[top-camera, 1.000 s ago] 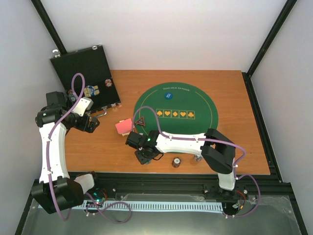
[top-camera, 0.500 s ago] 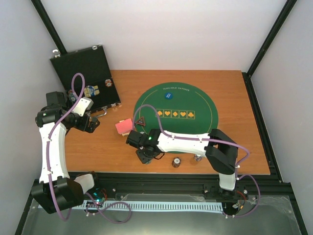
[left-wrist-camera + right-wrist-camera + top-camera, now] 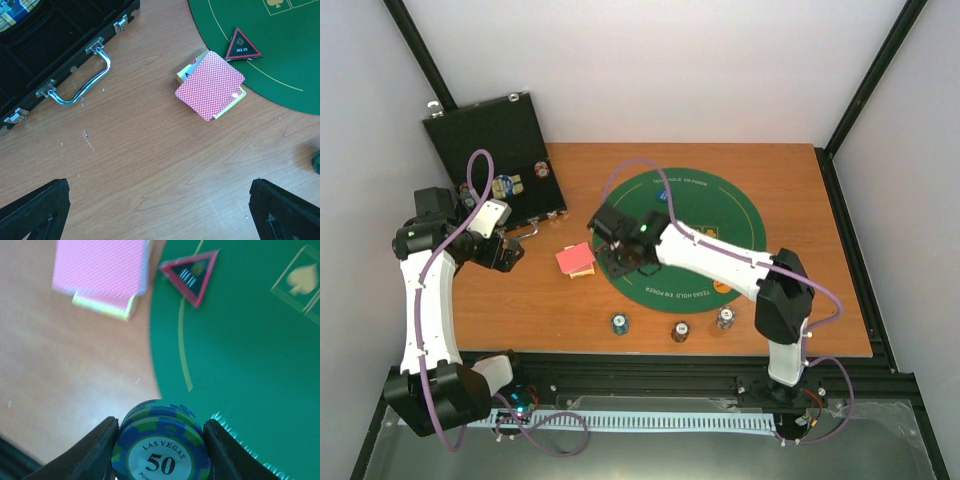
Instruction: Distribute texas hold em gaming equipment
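Note:
My right gripper [image 3: 160,442] is shut on a small stack of blue and green striped-edge poker chips [image 3: 161,447] marked "Las Vegas 50". It hangs over the left edge of the green mat [image 3: 250,365], seen from above as the right gripper [image 3: 623,260]. Ahead of it lie the red-backed playing cards [image 3: 100,270] and the black red-edged triangle marker [image 3: 192,275]. The left gripper [image 3: 160,215] stands wide open over bare wood, with the cards [image 3: 210,85] and triangle [image 3: 241,46] beyond it. Three chip stacks, one blue [image 3: 619,323], one dark [image 3: 679,331] and one pale [image 3: 724,319], stand near the front edge.
The black hinged case [image 3: 490,140] lies open at the back left with chips [image 3: 507,186] inside. Its chrome handle [image 3: 82,80] points toward the left gripper. The cards [image 3: 575,259] lie on wood between the case and the mat [image 3: 720,200].
The right arm has swung away from the near table edge to the mat's left side. A blue chip stack now shows where the gripper was. The left arm has not moved.

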You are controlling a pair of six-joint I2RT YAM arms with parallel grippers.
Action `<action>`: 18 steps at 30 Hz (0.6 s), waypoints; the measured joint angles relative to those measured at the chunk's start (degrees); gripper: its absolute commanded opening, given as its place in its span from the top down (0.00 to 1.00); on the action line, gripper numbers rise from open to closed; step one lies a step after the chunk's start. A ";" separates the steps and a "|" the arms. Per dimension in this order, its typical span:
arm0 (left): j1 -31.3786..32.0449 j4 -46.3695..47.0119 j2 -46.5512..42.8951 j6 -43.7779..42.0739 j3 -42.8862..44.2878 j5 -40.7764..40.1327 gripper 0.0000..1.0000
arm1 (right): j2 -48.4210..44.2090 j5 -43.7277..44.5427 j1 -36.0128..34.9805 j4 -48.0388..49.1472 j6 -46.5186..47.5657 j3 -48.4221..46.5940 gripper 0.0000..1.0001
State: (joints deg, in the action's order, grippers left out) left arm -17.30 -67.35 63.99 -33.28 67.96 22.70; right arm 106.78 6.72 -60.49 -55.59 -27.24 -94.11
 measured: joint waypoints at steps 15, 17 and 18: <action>0.00 -0.17 0.00 -0.59 0.00 0.17 0.00 | 23.23 -1.51 13.92 0.07 6.88 -16.76 0.88; 0.00 -0.17 0.00 -0.72 0.00 0.26 0.00 | 25.33 -2.03 14.14 0.13 7.13 -17.57 0.87; 0.00 -0.17 0.00 -0.87 0.00 0.26 0.00 | 26.14 -2.45 14.25 0.11 7.30 -17.92 0.87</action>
State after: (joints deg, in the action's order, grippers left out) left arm -17.30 -67.53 63.99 -34.15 67.96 22.96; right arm 132.92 4.27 -46.24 -55.48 -19.94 -112.03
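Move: The right hand already pinches a few blue 50 chips and is bound for bare green mat about 13 cm ahead, 1 cm right and roughly 13 cm below. The all-in triangle lies some 14 cm ahead and 4 cm left, the red cards about 9 cm ahead and 11 cm left, the spade box 17 cm ahead and 5 cm right. From the idle left hand, that mat spot is some 11 cm ahead, 25 cm right and 21 cm below. Forward in a quick sweep with barely any rise, then curving over into a drop, the right hand carries its pinched blue chips to the mat just right of the all-in triangle. It covers about 13 cm forward and ends some 11 cm lower, slowing as it sinks; the wrist turns slightly clockwise and the fingers keep their hold. ##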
